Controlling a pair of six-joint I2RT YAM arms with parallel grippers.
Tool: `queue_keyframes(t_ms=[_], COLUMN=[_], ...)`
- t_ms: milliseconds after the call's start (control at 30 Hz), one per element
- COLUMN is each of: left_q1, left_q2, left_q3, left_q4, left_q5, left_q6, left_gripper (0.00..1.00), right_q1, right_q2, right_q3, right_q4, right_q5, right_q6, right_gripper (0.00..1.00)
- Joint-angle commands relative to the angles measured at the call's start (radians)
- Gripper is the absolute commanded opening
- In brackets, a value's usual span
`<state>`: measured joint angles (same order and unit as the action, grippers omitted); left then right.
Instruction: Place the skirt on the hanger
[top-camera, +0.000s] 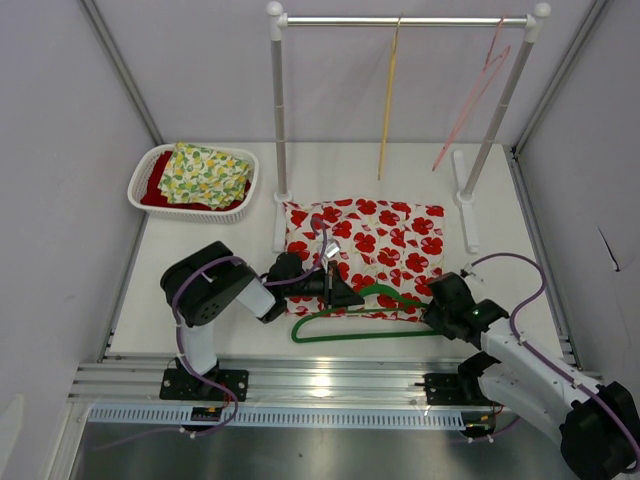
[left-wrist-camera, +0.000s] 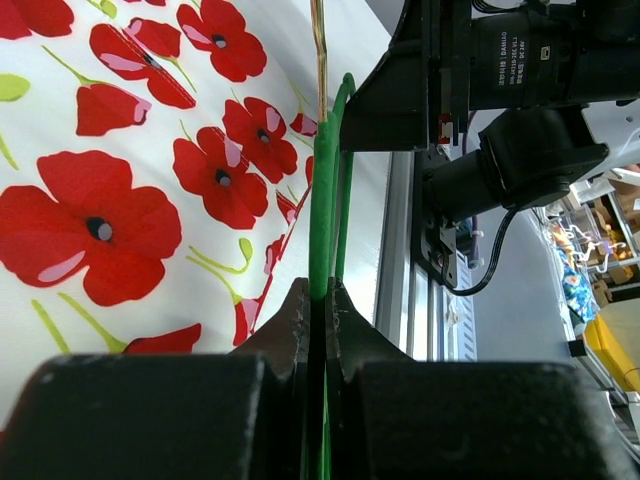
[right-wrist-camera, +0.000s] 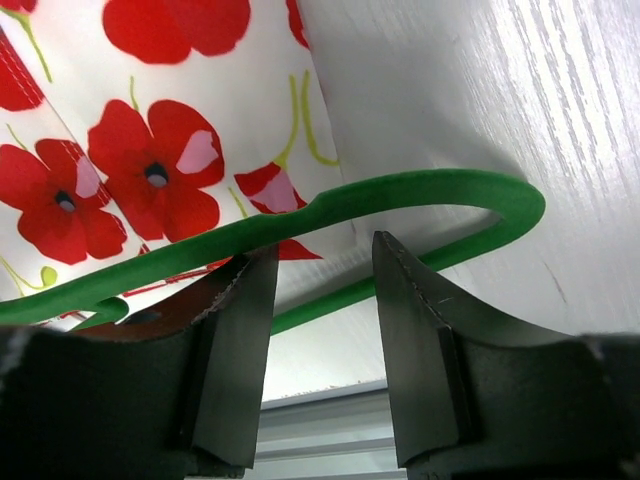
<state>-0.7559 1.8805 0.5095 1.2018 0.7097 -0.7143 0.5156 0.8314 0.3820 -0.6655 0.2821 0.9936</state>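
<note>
The skirt (top-camera: 375, 235), white with red poppies, lies flat on the table in front of the rack. A green hanger (top-camera: 350, 325) lies along the skirt's near edge, partly on the cloth. My left gripper (top-camera: 347, 293) is shut on the hanger; in the left wrist view the green bar (left-wrist-camera: 322, 190) runs straight out from between the closed gripper (left-wrist-camera: 320, 292), over the skirt (left-wrist-camera: 130, 170). My right gripper (top-camera: 436, 306) stands at the hanger's right end. In the right wrist view the gripper (right-wrist-camera: 325, 258) is open, its tips just short of the curved end of the hanger (right-wrist-camera: 440, 188) and the skirt's corner (right-wrist-camera: 200, 110).
A clothes rack (top-camera: 400, 20) stands at the back with a yellow hanger (top-camera: 388, 100) and a pink hanger (top-camera: 475, 95) on its bar. A white basket (top-camera: 140, 178) of folded cloths sits at the back left. A metal rail (top-camera: 330, 375) runs along the near table edge.
</note>
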Motion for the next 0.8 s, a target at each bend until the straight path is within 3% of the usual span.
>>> queue_keyframes(t_ms=[0, 267, 400, 500, 767], left_q1=[0.009, 0.013, 0.018, 0.018, 0.026], left_q2=[0.016, 0.028, 0.026, 0.022, 0.019], left_q3=[0.015, 0.017, 0.012, 0.014, 0.032], left_q4=[0.038, 0.031, 0.027, 0.005, -0.054], left_q5=[0.005, 0.014, 0.013, 0.007, -0.024], left_q6=[0.052, 0.056, 0.061, 0.076, 0.116], left_gripper=[0.00, 0.00, 0.00, 0.00, 0.00], right_q1=[0.004, 0.008, 0.009, 0.009, -0.061], right_q2=[0.015, 0.064, 0.063, 0.038, 0.009], right_q3=[0.008, -0.014, -0.002, 0.046, 0.204], right_q4=[0.052, 0.122, 0.121, 0.058, -0.043], right_q5=[0.043, 0.048, 0.051, 0.074, 0.017], right_q6=[0.008, 0.002, 0.004, -0.004, -0.087], right_gripper=[0.46, 0.39, 0.19, 0.09, 0.04])
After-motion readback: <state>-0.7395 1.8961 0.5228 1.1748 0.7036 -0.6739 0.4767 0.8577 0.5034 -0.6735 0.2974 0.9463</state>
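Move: The skirt's near-right corner lies flat about 2 cm ahead of my half-open right fingers and 1 cm below them. The hanger's lower bar crosses roughly 1 cm behind my fingertips and 1 cm lower, and its rounded right end is some 6 cm to my right and 1 cm ahead. From my left hand, still shut on the hanger near its hook, that corner is about 15 cm to the right, 3 cm back and 5 cm below. With my right fingertips low in the hanger's opening, I edge forward about 1.5 cm onto the skirt's near-right corner, shut the fingers on its edge and then lift roughly 4 cm, still easing forward. My left hand keeps its grip on the hanger near the hook and sinks about 1 cm, drifting slightly forward. ##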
